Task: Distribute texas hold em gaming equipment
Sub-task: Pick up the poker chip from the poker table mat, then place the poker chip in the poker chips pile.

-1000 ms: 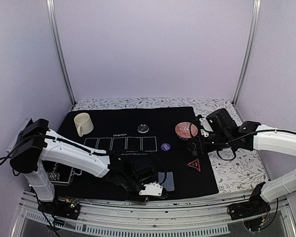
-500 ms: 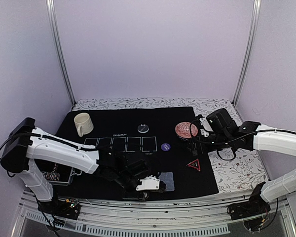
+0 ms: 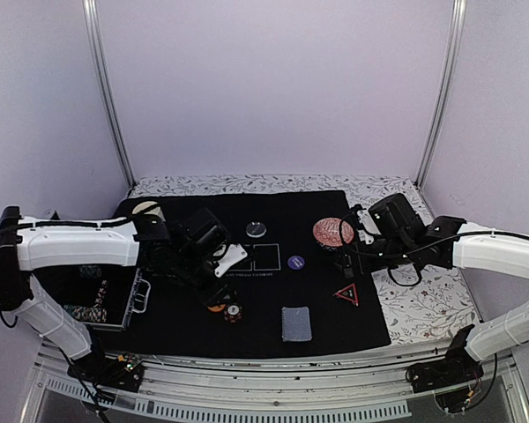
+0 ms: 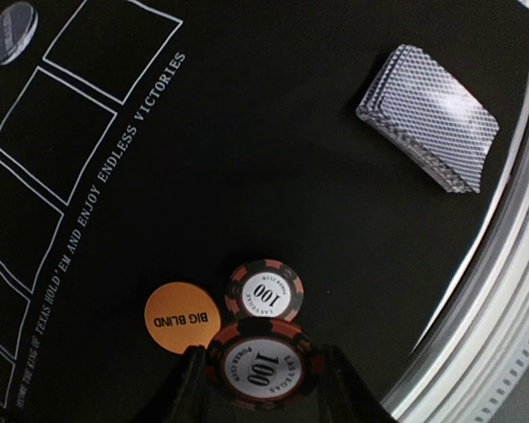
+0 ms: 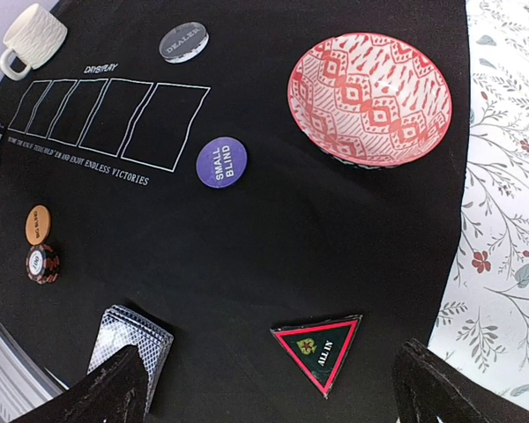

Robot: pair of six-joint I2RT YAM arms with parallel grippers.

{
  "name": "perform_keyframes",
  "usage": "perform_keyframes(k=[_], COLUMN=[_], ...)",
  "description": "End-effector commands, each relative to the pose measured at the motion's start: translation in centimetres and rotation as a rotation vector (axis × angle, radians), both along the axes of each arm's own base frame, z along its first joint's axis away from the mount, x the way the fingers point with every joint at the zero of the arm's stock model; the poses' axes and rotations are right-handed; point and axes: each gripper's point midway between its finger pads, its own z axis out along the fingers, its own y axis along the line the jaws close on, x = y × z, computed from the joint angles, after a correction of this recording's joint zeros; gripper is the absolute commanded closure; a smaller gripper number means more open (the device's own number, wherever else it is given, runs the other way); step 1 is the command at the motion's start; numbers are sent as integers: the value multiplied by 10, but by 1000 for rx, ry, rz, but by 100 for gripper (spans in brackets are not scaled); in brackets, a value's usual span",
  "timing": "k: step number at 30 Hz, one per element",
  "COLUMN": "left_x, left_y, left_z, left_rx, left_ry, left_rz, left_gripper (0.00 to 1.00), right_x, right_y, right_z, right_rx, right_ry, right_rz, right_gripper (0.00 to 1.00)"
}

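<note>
My left gripper (image 3: 218, 294) (image 4: 263, 374) is shut on a red-and-black striped poker chip (image 4: 263, 361) and holds it a little above the black mat. Just past it on the mat lie a small stack of poker chips (image 4: 264, 291) (image 3: 234, 312) and an orange "Big Blind" disc (image 4: 182, 315) (image 3: 215, 307). The deck of playing cards (image 3: 295, 322) (image 4: 428, 128) lies near the mat's front edge. My right gripper (image 5: 278, 397) (image 3: 344, 254) hangs open and empty above the red-edged triangle marker (image 5: 319, 346) (image 3: 346, 293). The purple "Small Blind" disc (image 5: 221, 161) and the dealer disc (image 5: 183, 41) lie further back.
A red patterned bowl (image 3: 332, 232) stands close to the right gripper. The left arm partly covers a cream mug (image 3: 145, 209) at the back left. An open case (image 3: 101, 304) lies at the mat's left edge. Printed card boxes (image 5: 106, 119) cross the black mat (image 3: 273, 203).
The left arm has swung back and to the left, away from the front edge beside the deck. The orange disc and the stack on the mat now show. The right arm has not moved.
</note>
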Motion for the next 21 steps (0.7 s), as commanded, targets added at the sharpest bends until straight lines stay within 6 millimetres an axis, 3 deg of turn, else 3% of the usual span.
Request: perform_keyframes(k=[1, 12, 21], left_x=[0, 9, 11], left_y=[16, -5, -5], left_z=[-25, -40, -52], left_rx=[94, 112, 158], left_ry=[73, 70, 57], left_rz=[101, 61, 46], left_gripper=[70, 67, 62], right_x=[7, 2, 4], right_y=[1, -5, -3], right_z=[11, 7, 7], right_rx=[-4, 1, -5], right_ry=[-28, -17, -18], right_rz=[-5, -21, -14], right_gripper=[1, 1, 1])
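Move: The left hand already holds a chip between its fingers. The small chip stack lies almost straight below that hand, about 2 cm to its right and 8 cm down. Next to the stack, the orange Big Blind marker sits roughly 3 cm farther out and 4 cm to the left of it; the card deck is about 14 cm right of the stack and 3 cm nearer the base. From the idle right hand, the stack is some 23 cm left, 7 cm back and 13 cm down. Down by about 5 cm, the left hand brings the held chip towards the top of the chip stack beside the Big Blind marker. It drops quickly, pauses while a small leftward drift is undone, then sinks slowly again. The wrist tips some 10 degrees so the fingers point more nearly straight down; they keep their hold. ##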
